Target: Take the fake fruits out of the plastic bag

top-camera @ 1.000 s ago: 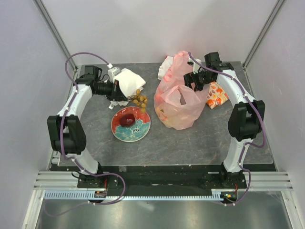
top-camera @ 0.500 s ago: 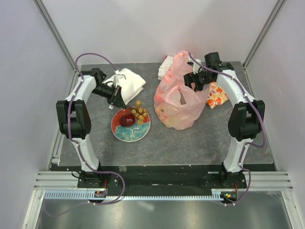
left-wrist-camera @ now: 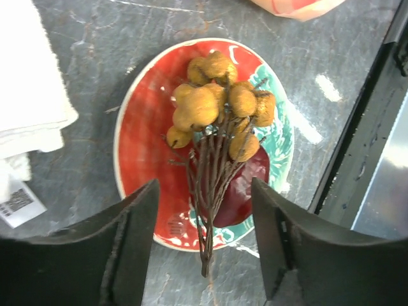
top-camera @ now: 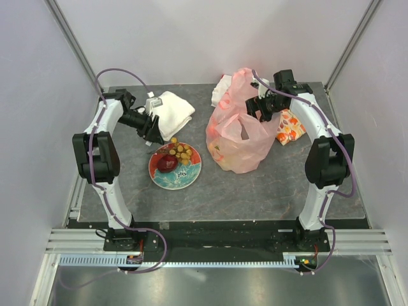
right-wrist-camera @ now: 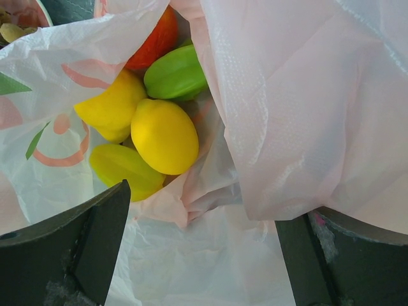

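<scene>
The brownish grape bunch (top-camera: 182, 152) (left-wrist-camera: 217, 102) lies on the red plate (top-camera: 175, 180) (left-wrist-camera: 143, 127), partly over the dark red plum (top-camera: 167, 161) (left-wrist-camera: 245, 191). My left gripper (top-camera: 153, 131) (left-wrist-camera: 204, 191) hangs just above the plate's edge, open. The bunch's stem end sits between the fingers and touches neither. The pale pink plastic bag (top-camera: 239, 137) (right-wrist-camera: 287, 95) stands to the right. My right gripper (top-camera: 258, 107) (right-wrist-camera: 204, 236) is open at its mouth, with loose bag film between the jaws. Inside the bag lie a yellow fruit (right-wrist-camera: 164, 136), a green piece (right-wrist-camera: 177, 73), a yellow pear (right-wrist-camera: 111, 108) and an orange-red fruit (right-wrist-camera: 156, 38).
A folded white cloth (top-camera: 172, 111) (left-wrist-camera: 25, 83) lies just behind the left gripper. An orange-patterned cloth (top-camera: 290, 127) rests under the right arm, and another white cloth (top-camera: 222, 86) peeks out behind the bag. The table's metal edge (left-wrist-camera: 376, 159) runs close beside the plate.
The left gripper carried the grape bunch from beside the white cloth to over the plate, then opened; the bunch now rests on the plate. The right arm and bag have not moved.
</scene>
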You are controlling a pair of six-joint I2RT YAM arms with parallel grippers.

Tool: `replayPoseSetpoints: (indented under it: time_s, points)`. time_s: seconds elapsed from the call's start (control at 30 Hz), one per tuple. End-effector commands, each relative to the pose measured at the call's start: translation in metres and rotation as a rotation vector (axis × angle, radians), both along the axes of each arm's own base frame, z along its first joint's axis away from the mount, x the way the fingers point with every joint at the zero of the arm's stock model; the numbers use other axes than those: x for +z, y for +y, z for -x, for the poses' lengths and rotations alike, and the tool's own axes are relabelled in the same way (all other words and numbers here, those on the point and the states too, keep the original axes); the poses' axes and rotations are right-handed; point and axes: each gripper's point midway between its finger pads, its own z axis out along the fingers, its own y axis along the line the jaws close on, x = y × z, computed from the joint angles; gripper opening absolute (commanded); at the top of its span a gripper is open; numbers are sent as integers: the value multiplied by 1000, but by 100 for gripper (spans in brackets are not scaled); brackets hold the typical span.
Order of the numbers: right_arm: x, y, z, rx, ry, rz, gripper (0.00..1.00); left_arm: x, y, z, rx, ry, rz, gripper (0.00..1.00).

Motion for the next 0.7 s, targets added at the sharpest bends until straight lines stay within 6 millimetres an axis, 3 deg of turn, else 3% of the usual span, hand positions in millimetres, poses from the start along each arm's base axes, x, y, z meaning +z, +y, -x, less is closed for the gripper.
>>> replayPoseSetpoints:
  time_s: [0.0,0.07,0.2,0.23,0.27,0.3,0.33,0.37,0.43,0.53,0.67]
  points:
    - [43,13,1,52,-111,-23,98,22,2,-26,15,-119,-3,70]
    - [59,26,12,96,-154,-16,98,49,-5,-36,57,-176,35,71]
    - [70,50,38,184,-207,11,98,121,-28,-61,118,-334,91,77]
    - [67,52,44,194,-200,19,98,133,-52,-57,104,-329,102,79]
    - [73,58,52,211,-214,13,98,152,-62,-61,97,-380,117,92]
    - [72,59,55,215,-211,9,98,161,-73,-62,90,-397,127,98]
    - [68,60,62,223,-195,10,98,169,-91,-60,89,-390,148,99]
    - [72,63,68,235,-203,-1,98,179,-102,-71,94,-449,162,99]
    - [67,64,77,245,-183,-12,98,190,-128,-78,102,-468,203,99]
    - [65,66,89,259,-163,-38,98,192,-153,-110,139,-560,198,99]
    - [62,67,97,270,-142,-56,98,197,-174,-145,198,-669,182,99]
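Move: The left hand has just freed the grapes. From it the yellow lemon in the bag lies about 28 cm right, 3 cm ahead and 8 cm below; the red fruit is 23 cm right and 9 cm ahead, the grapes 8 cm right and 2 cm back, the white cloth 5 cm right and 12 cm ahead. The open right hand, at the bag's mouth, has the lemon about 7 cm left, 4 cm back and 11 cm below it. Up and to the right, nearly 20 cm each way and somewhat forward, the left hand swings empty from the plate towards the bag, tilting some 30 degrees as its fingers spread from part-open to wide. The right hand draws back and left across the bag's mouth, rising, wide-open fingers still among the film, and turns slightly counter-clockwise. ##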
